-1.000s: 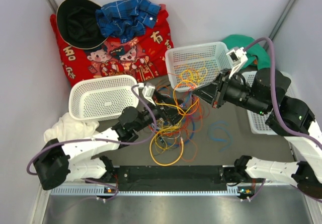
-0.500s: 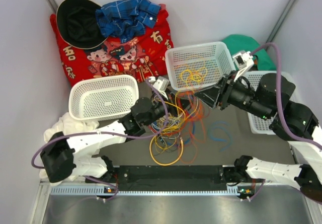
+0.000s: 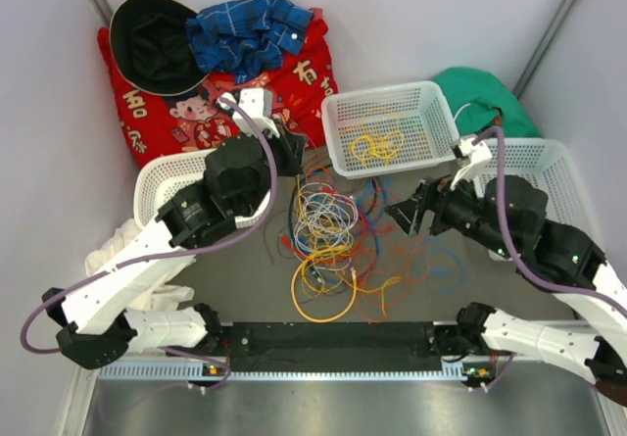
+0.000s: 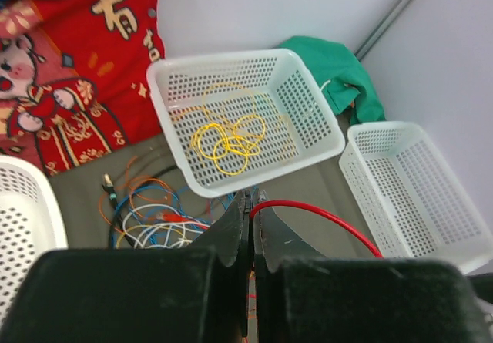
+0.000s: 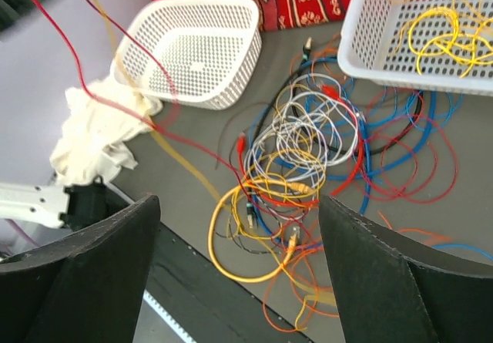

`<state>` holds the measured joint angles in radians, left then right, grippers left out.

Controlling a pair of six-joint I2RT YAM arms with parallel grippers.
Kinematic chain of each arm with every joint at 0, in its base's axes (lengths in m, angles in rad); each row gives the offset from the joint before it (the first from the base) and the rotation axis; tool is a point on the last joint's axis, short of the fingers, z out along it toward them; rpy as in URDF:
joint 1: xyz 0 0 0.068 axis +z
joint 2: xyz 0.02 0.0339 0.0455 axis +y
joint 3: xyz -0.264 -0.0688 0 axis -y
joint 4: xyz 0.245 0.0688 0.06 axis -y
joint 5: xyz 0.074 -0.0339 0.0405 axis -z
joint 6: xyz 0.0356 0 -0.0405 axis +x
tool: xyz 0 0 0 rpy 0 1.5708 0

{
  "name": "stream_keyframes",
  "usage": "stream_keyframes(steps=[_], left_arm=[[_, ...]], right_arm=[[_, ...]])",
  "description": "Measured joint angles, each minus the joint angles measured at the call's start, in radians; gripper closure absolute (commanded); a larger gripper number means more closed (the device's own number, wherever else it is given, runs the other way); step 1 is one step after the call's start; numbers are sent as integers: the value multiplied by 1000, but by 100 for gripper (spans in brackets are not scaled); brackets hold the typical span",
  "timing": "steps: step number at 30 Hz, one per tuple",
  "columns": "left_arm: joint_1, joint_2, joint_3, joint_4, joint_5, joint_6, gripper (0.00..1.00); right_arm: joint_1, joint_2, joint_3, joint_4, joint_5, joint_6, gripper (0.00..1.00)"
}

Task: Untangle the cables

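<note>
The cables (image 3: 328, 228) lie in a tangled heap of yellow, orange, red, blue and grey-white loops on the grey table, also seen in the right wrist view (image 5: 308, 150). One yellow cable (image 3: 376, 147) lies coiled in the middle basket (image 4: 227, 139). My left gripper (image 3: 290, 152) is raised over the heap's far-left side. In its wrist view the left gripper (image 4: 252, 196) is shut on a thin red cable (image 4: 323, 216). That red cable (image 5: 115, 104) hangs slack down to the heap. My right gripper (image 3: 402, 218) hangs right of the heap, open and empty (image 5: 239, 281).
Three white baskets: left (image 3: 162, 176), middle (image 3: 333, 122), right (image 3: 534, 147). A red printed cloth (image 3: 284, 103), black hat (image 3: 152, 39) and blue plaid cloth (image 3: 245, 29) lie at the back, a green cloth (image 3: 480, 88) back right, a white cloth (image 3: 122, 245) left. A black strip (image 3: 333, 336) lines the near edge.
The left gripper shut on the red cable in the heap and lifted up and back to the far left. The right gripper opened and moved lower.
</note>
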<state>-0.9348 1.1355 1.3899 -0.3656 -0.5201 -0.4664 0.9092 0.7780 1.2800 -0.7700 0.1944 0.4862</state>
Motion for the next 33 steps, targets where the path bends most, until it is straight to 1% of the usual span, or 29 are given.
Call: stream_keyframes(steps=[4, 10, 15, 19, 22, 24, 25, 26, 28, 29, 30, 31, 33], left_arm=[[0, 31, 112, -66, -19, 42, 100], [0, 65, 198, -111, 0, 74, 100], [0, 74, 203, -129, 14, 76, 100], [0, 77, 203, -130, 27, 77, 100], [0, 78, 203, -130, 33, 77, 100], [0, 78, 203, -130, 34, 77, 100], [0, 78, 203, -130, 34, 77, 100], [0, 78, 203, -130, 34, 77, 100], [0, 78, 203, -133, 33, 78, 100], [0, 78, 203, -135, 34, 79, 100], [0, 78, 203, -137, 33, 80, 100], [0, 78, 203, -138, 32, 81, 100], [0, 77, 203, -141, 30, 85, 100]], right_arm=[[0, 7, -45, 44, -24, -13, 21], [0, 13, -101, 146, -77, -32, 22], [0, 49, -139, 248, -125, -52, 23], [0, 122, -156, 320, -138, -84, 27], [0, 198, -168, 354, -142, -102, 33], [0, 238, -183, 372, -148, -108, 42], [0, 253, -194, 381, -153, -112, 49], [0, 266, -200, 389, -156, -116, 66], [0, 281, -209, 391, -155, -121, 77], [0, 286, -209, 391, -153, -122, 87], [0, 288, -209, 391, -145, -118, 94], [0, 287, -209, 389, -139, -124, 100], [0, 278, -209, 385, -124, -122, 100]])
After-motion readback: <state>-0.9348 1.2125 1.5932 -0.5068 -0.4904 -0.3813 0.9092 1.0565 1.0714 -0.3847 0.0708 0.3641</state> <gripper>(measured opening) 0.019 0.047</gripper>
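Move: The right hand, open and empty, goes for the red cable hanging from the left gripper; the stretch to take is about 10 cm to its left, 5 cm ahead and 8 cm below. From the closed left hand that stretch is some 10 cm to the right, 6 cm back and 12 cm down. The white cable tangle lies roughly 10 cm ahead, 13 cm left and 33 cm below the right hand; the basket with the yellow cable is about 30 cm ahead, straight out, and as low. The right hand sweeps left and forward with open fingers towards the red cable, sinking mostly in the second half, about 9 cm each to the left and down and 5 cm forward, turning some 10 degrees counter-clockwise, then shuts its fingertips on the hanging strand. The left hand keeps its pinch on the same red cable, rising about 4 cm early on, easing back slightly and then holding still so the strand stays up above the tangle. ##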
